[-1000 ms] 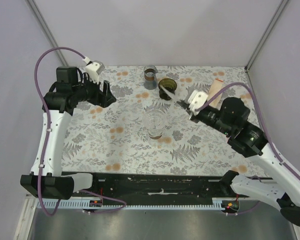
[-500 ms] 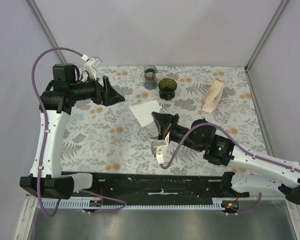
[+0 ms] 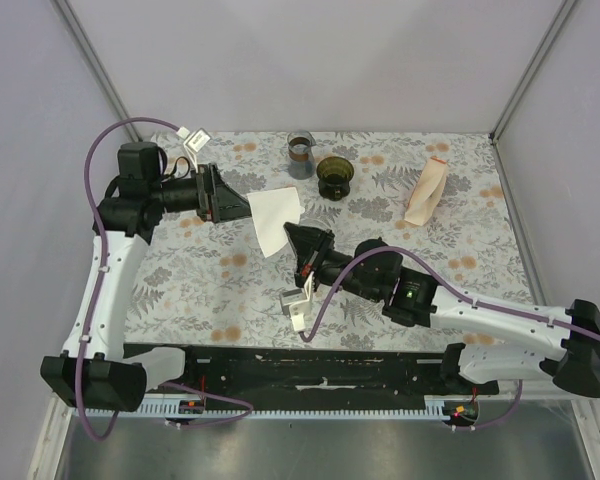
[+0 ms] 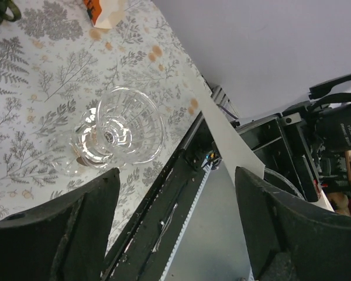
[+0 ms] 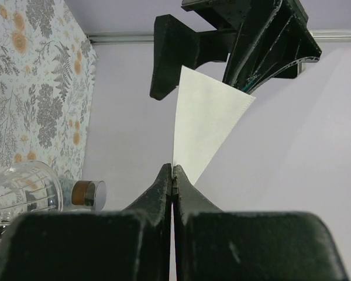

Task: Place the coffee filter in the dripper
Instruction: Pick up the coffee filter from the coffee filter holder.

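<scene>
The coffee filter is a flat white paper fan held in the air left of the table's middle. My right gripper is shut on its lower corner; in the right wrist view the jaws pinch the filter at its point. My left gripper stands open at the filter's far edge. Its two black fingers straddle the paper's top without clamping it. In the left wrist view the filter runs edge-on near the right finger. The dark olive dripper stands upright at the back, apart from both grippers.
A small glass jar with a brown band stands just left of the dripper. A pale peach packet lies at the back right. The clear glass carafe stands mid-table beneath my right arm, which hides it in the top view.
My right arm shifted from just right of the table's middle, carrying the filter left. My left gripper moved right toward it and opened wider around the paper's edge.
</scene>
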Motion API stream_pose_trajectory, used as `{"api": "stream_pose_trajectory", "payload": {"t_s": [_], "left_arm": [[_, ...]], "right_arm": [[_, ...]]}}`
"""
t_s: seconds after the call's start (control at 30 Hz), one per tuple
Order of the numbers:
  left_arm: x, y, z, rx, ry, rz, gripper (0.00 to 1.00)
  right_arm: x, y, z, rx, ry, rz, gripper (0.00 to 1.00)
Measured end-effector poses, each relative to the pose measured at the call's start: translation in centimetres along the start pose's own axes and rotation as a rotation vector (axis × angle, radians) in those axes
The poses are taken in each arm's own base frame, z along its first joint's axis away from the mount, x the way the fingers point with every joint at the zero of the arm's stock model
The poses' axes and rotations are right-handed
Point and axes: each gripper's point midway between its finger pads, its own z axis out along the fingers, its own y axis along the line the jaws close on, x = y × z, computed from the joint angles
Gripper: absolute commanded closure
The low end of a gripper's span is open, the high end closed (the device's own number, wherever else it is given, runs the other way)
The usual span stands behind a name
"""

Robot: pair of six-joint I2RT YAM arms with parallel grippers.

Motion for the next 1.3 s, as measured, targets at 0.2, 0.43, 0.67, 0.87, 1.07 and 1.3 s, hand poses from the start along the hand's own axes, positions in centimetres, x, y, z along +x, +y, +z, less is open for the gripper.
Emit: {"api": "stream_pose_trajectory", "payload": {"t_s": [0.2,0.43,0.67,0.87,1.07,1.3], "left_arm": [[0.1,-1.4,0.1,0.061,-0.004,0.018,0.46],[0.9,-2.0,0.4,0.121,0.024,-0.009,0.98],[1.3,-2.2,0.7,0.145,0.039,-0.018,0.98],[1.5,-1.6,1.0,0.141,0.048,-0.038,0.98],[1.5,-1.4,1.1,0.140,0.050,-0.042,0.98],[1.5,-1.3,1.1,0.138,0.050,-0.045,0.83]], "right_arm": [[-0.2,-0.3,0.2,0.015,-0.011,-0.006,1.00],[-0.5,0.0,1.0,0.015,-0.022,-0.006,1.00],[-0.5,0.9,1.7,-0.007,-0.021,-0.006,1.00],[-0.4,0.5,1.7,0.014,-0.020,0.004,1.00],[-0.4,0.0,1.7,0.038,-0.020,0.012,1.00],[-0.3,0.2,1.6,0.035,-0.012,0.013,1.00]]}}
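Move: The coffee filter, already pinched by the right hand, has its middle roughly 6 cm to the right of the wide-open left fingers, 1 cm back and about level with them; its free edge is right at those fingers. The glass dripper sits on its carafe about 11 cm right, 3 cm back and 18 cm below the left hand; the olive cup is some 13 cm ahead, 17 cm right and 30 cm down. From the right hand, the filter's middle is about 3 cm left, 2 cm ahead and 1 cm up. High above the table, the left hand shuts its wide-open fingers completely at the filter's free edge, seeming to pinch the paper there, while easing about 2 cm back and 1.5 cm right towards the right hand and turning slightly clockwise; then it all but holds still. The right hand keeps its shut grip on the filter and brings it about 1.5 cm left to meet the left fingertips, then stays with hardly any turn of the wrist. ##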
